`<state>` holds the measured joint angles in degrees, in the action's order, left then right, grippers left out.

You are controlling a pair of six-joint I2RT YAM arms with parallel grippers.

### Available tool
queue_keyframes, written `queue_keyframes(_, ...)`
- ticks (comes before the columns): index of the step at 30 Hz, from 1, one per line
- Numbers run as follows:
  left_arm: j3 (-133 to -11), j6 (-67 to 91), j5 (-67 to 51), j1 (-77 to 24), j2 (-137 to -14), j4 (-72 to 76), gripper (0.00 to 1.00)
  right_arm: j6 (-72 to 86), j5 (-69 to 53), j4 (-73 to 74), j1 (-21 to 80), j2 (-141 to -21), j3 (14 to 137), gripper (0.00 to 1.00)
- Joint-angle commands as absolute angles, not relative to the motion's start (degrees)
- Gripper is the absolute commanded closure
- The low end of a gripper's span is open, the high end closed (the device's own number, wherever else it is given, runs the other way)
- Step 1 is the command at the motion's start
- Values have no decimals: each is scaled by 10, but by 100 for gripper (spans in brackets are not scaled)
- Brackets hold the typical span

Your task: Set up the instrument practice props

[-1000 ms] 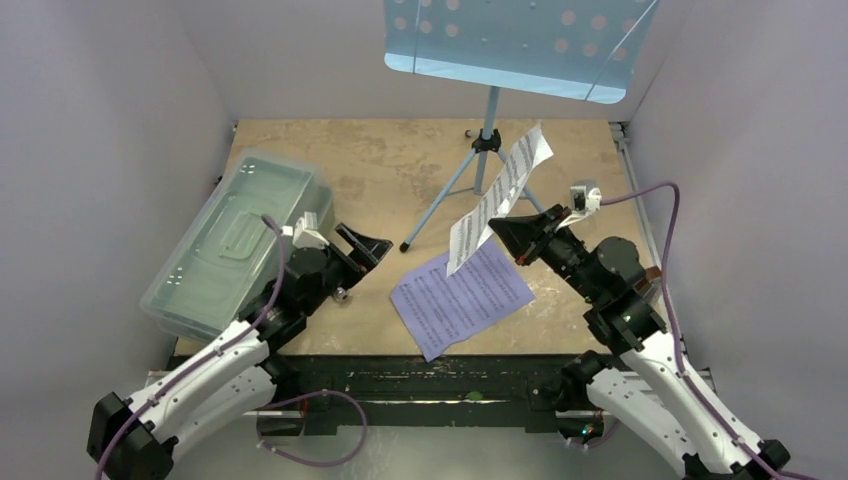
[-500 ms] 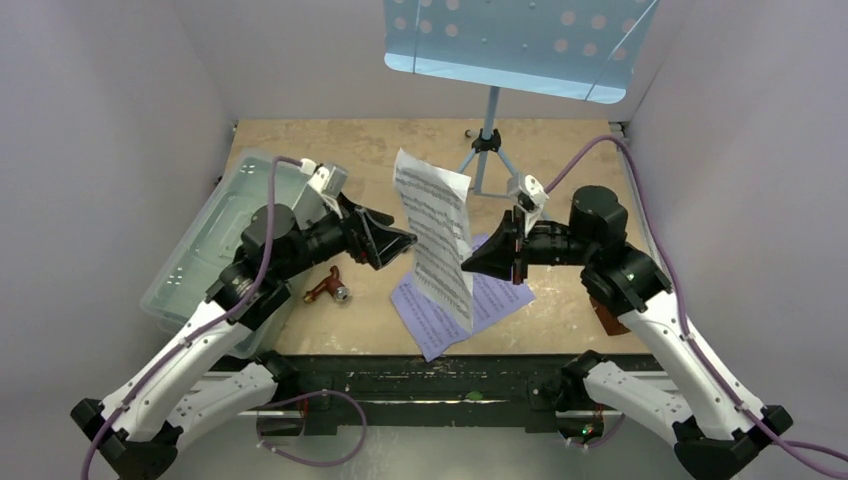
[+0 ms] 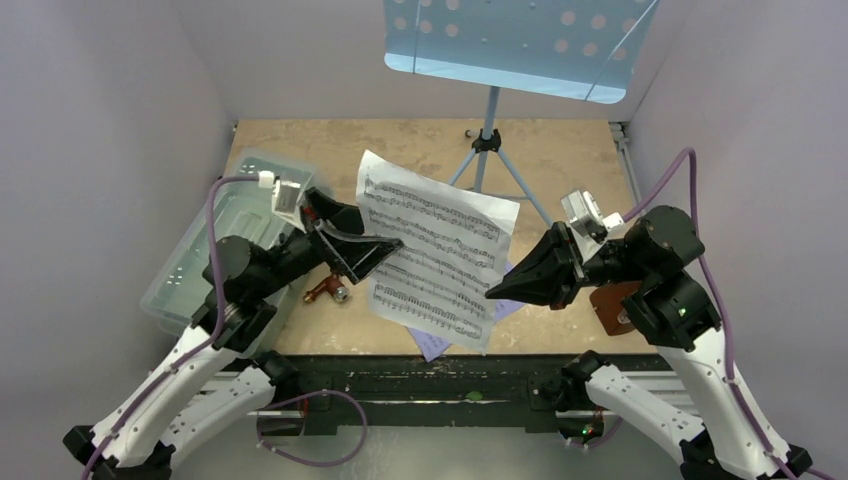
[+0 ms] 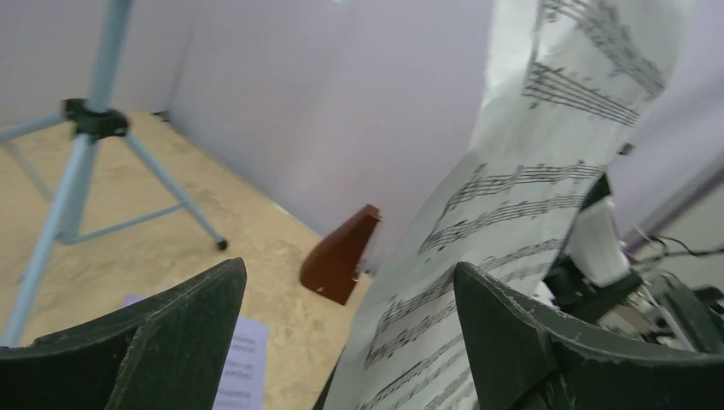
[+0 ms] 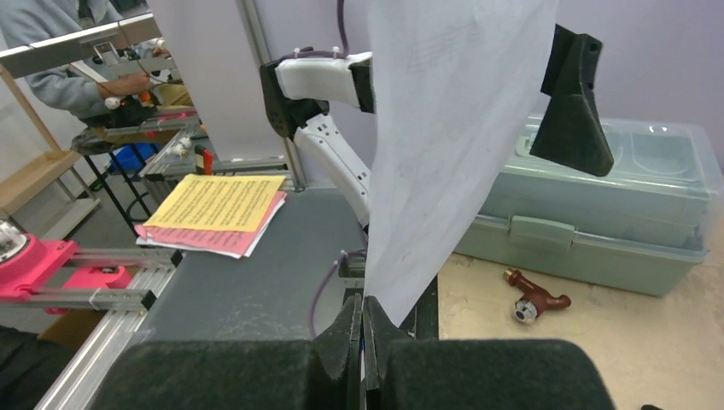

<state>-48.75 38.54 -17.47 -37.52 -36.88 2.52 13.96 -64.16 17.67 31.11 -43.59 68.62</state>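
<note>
A white sheet-music page hangs in the air over the middle of the table. My right gripper is shut on its lower right corner, and the jaws pinch the paper in the right wrist view. My left gripper is open at the page's left edge, and that edge stands in the gap between its fingers without being pinched. A lilac page lies on the table, mostly hidden under the white one. The light-blue music stand is at the back. A brown metronome sits by the right arm.
A large clear lidded box lies at the left, under the left arm. A small reddish-brown piece with a metal end lies beside it. The stand's tripod legs spread behind the held page. Walls close in on three sides.
The right gripper has moved toward the table's front edge and turned the white page broadside to the top camera. The left gripper has shifted to the page's left edge and is still wide open.
</note>
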Motion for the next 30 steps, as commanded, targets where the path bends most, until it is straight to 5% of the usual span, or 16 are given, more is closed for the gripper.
queue_keyframes(1, -470, 539, -409, -374, -444, 338, 18, 159, -659, 161, 313, -440, 704, 100)
queue_keyframes(6, -473, 599, -448, -374, -449, 417, 46, 155, -608, 175, 313, -431, 697, 100)
queue_keyframes(9, -497, 536, -405, -374, -443, 342, 85, 173, -563, 145, 312, -425, 682, 99)
queue_keyframes(11, -504, 509, -371, -374, -436, 318, 93, 215, -535, 92, 313, -421, 659, 83)
queue_keyframes(13, -505, 491, -324, -374, -425, 303, 100, 246, -507, 50, 312, -421, 647, 79)
queue_keyframes(21, -513, 500, -230, -374, -423, 354, 100, 362, -399, -103, 313, -423, 587, 38)
queue_keyframes(30, -519, 551, -235, -374, -463, 409, 100, 419, -388, -196, 313, -441, 570, 36)
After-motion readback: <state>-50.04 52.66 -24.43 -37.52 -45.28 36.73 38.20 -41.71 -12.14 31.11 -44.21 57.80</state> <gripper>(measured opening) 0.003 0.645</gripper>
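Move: The left hand is wide open beside the upright sheet of music; the sheet's middle is about 4 cm back, 6 cm to its right and 3 cm above it. Its near-left edge is closer. The right hand already grips the sheet low, with the middle some 5 cm ahead, 8 cm left and slightly above. From the left hand, the stand's lip lies roughly 28 cm ahead and 21 cm right, about level; the purple sheet is 4 cm ahead, 15 cm right and 45 cm below. The left fingers shut on the sheet's near-left edge and pinch it, after the left hand swings about 5 cm back and 4 cm right, turning some 25 degrees clockwise. Keeping that pinch, it lifts the sheet to about 10 cm above its start and eases a little forward. The right hand waits, then opens and lets go while moving some 7 cm forward and 3 cm up, turning clockwise and rolling its left side up. ##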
